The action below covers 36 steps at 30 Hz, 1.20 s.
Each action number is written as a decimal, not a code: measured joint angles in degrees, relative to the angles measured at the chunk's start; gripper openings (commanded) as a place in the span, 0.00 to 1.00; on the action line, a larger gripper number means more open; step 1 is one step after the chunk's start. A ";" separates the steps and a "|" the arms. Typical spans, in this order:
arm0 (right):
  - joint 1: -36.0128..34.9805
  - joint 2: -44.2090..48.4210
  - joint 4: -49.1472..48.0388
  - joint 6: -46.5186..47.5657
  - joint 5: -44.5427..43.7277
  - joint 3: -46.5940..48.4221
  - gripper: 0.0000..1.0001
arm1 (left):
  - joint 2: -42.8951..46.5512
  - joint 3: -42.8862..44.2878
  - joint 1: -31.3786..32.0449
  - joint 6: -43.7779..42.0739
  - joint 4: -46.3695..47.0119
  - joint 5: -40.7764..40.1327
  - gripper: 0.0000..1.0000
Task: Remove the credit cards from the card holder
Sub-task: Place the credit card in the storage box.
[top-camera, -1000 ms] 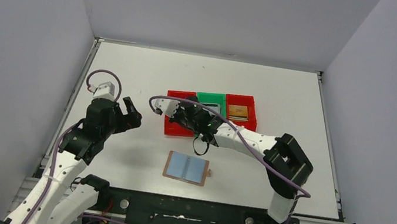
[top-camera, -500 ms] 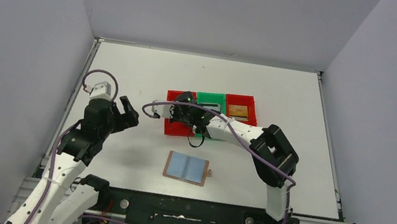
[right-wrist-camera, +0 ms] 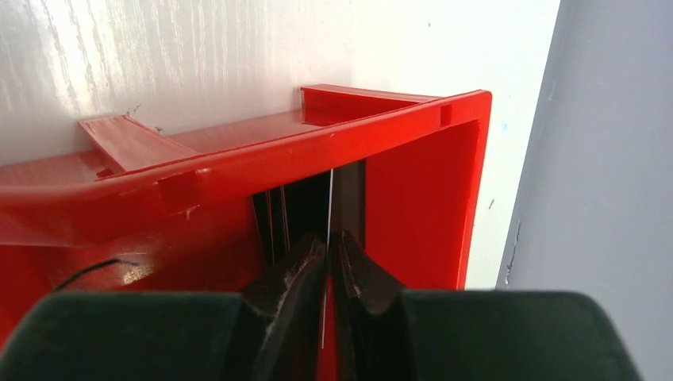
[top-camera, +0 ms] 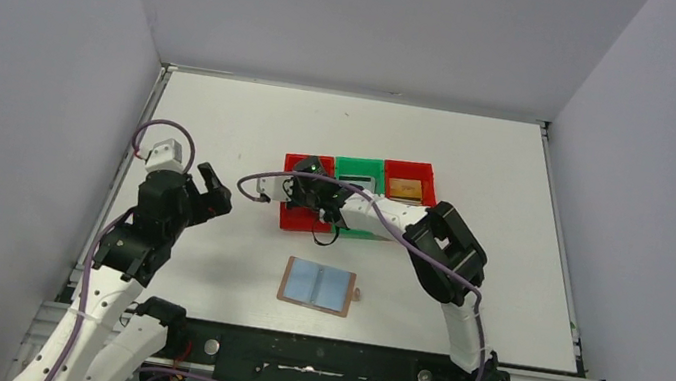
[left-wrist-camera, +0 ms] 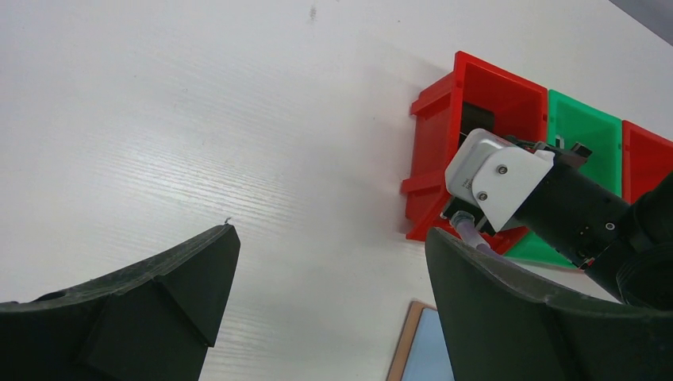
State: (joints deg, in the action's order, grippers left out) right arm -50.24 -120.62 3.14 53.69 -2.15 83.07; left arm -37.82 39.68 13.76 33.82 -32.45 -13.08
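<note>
The card holder (top-camera: 318, 286) lies open and flat on the table, tan rim around a grey-blue lining; its corner (left-wrist-camera: 414, 359) shows in the left wrist view. My right gripper (top-camera: 309, 192) is down inside the left red bin (top-camera: 287, 219). In the right wrist view it (right-wrist-camera: 328, 238) is shut on a thin credit card (right-wrist-camera: 329, 198) seen edge-on, next to dark cards (right-wrist-camera: 274, 216) standing in the bin (right-wrist-camera: 317, 151). My left gripper (top-camera: 212, 194) hovers open over bare table to the left, nothing between its fingers (left-wrist-camera: 329, 234).
Three bins stand in a row behind the card holder: left red, green (top-camera: 361, 165), right red (top-camera: 415, 169) with a gold-tan card (top-camera: 405, 190) inside. The right arm's purple cable (top-camera: 259, 182) loops left of the bins. Grey walls enclose the table.
The right gripper has moved left and deeper into the left red bin, its elbow following. The left arm has drawn back slightly to the left, still open.
</note>
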 measured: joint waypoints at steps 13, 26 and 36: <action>1.51 -1.11 0.74 -0.50 0.57 0.85 0.54 | 0.00 0.00 -0.02 0.00 -0.02 0.00 0.89; 2.71 3.48 0.17 -8.52 5.35 -0.68 0.63 | -0.28 0.00 -0.09 0.00 -0.02 0.07 0.90; 2.54 22.25 -2.38 -46.25 0.35 -7.02 0.63 | -0.31 0.00 -0.13 0.00 -0.09 0.20 0.89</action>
State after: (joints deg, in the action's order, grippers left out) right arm -47.70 -98.37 0.75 7.44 -1.80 76.05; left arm -38.13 39.68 13.63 33.82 -32.53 -12.88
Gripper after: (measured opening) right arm 0.636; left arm 0.894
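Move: The shut fingers of my right hand hold a card inside the left red compartment. The black card stack there lies about 2 cm below them, 1 cm ahead and 1 cm to the left. The green compartment is centred some 11 cm to their right and 1 cm back; the open card holder lies about 20 cm back, 6 cm right and 5 cm below. From my left hand the stack is roughly 15 cm ahead, 16 cm right and 15 cm down. I ease my right hand about 1 cm forward, slightly down and left, opening the fingers well past half to let go of the card beside the black stack. After a brief pause I lift up and out of the red compartment, about 15 cm from the low point, speeding up, drifting a few centimetres back and right while the wrist rolls some 50 degrees. ##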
